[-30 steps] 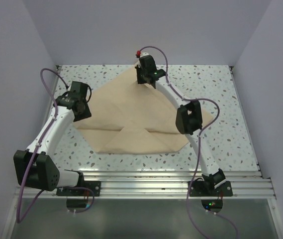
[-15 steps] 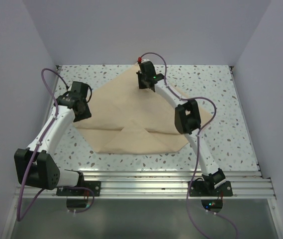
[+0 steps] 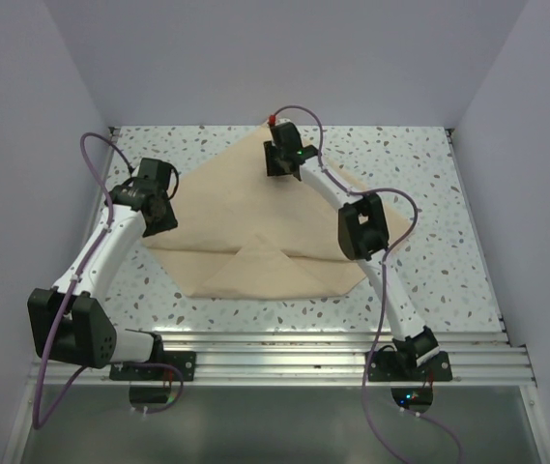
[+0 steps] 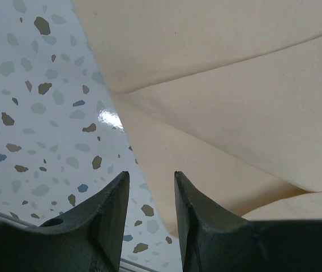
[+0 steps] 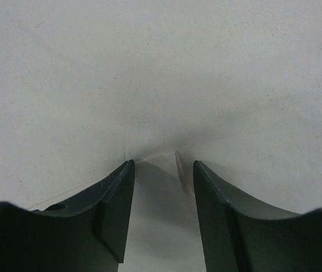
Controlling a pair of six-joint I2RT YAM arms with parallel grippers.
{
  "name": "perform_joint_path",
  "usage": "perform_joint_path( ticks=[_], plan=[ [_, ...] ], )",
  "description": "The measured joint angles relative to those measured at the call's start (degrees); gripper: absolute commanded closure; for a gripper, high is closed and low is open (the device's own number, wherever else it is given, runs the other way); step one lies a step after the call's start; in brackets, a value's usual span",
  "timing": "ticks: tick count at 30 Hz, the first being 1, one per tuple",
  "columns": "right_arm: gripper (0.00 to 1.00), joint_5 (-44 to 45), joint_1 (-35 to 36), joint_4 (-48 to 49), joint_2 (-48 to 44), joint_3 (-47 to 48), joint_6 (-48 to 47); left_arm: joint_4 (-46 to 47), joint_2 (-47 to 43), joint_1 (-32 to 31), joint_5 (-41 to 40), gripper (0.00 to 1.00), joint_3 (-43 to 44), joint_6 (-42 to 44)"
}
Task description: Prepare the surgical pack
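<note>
The surgical pack point(image 3: 255, 227) is a wide tan cloth spread on the speckled table, with its near flaps folded in towards the middle. My right gripper point(image 3: 281, 166) is down on the cloth's far part. In the right wrist view it point(image 5: 163, 164) stands open, with a small raised pinch of cloth point(image 5: 175, 161) between the jaws and a gap on either side of it. My left gripper point(image 3: 164, 218) hovers over the cloth's left edge. In the left wrist view it point(image 4: 151, 175) is open and holds nothing, with folded layers of the cloth point(image 4: 234, 113) ahead.
The speckled table point(image 3: 429, 159) is walled at the back and on both sides. A ribbed metal rail point(image 3: 284, 346) runs along the near edge by the arm bases. Purple cables loop off both arms.
The right gripper's jaws have parted and let go of the cloth, leaving a small raised crease. Its wrist shifted slightly. The left arm has not moved.
</note>
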Motion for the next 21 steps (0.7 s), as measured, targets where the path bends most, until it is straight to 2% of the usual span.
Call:
perform_joint_path(
  ticks=[3, 4, 7, 11, 18, 21],
  plan=[
    [0.34, 0.1, -0.1, -1.6, 0.4, 1.5, 0.3, 0.0, 0.0, 0.0, 0.0, 0.58, -0.1, 0.0],
    [0.32, 0.3, -0.1, -1.8, 0.2, 1.8, 0.3, 0.0, 0.0, 0.0, 0.0, 0.58, -0.2, 0.0],
    [0.32, 0.2, -0.2, -3.3, -2.3, 0.8, 0.5, 0.0, -0.1, 0.0, 0.1, 0.58, -0.3, 0.1],
    [0.37, -1.8, 0.0, -7.4, -12.0, -6.5, 0.2, 0.2, -1.4, 0.0, 1.1, 0.58, -0.3, 0.7],
    [0.36, -16.4, 3.8, -13.6, -33.6, -20.8, -4.0, 1.3, -5.3, 0.0, 3.1, 0.58, -1.0, 1.0],
    [0.38, -22.1, 7.5, -15.6, -38.7, -26.5, -6.2, 1.4, -6.3, 0.0, 4.3, 0.58, -1.8, 0.9]
  ],
)
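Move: The folded tip of the paper wrap lies right at the right hand, between its parting fingertips and about 1 cm below them. The sheet's far corner is about 15 cm ahead of that tip, 1 cm to its left; the small triangular flap's point is some 20 cm back and 3 cm left of the right hand, also on the table. From the left hand the folded tip is about 29 cm ahead, 28 cm right and 11 cm below. The folded tip of the wrap is left lying as the right fingers, already parting, spread to about twice their gap and come free. The right hand lifts almost straight up, then sweeps back as well, ending about 20 cm back and 17 cm higher, high above the small triangular flap, its wrist swinging nearly 30 degrees counter-clockwise. The left hand, holding nothing, rises about 2 cm. ##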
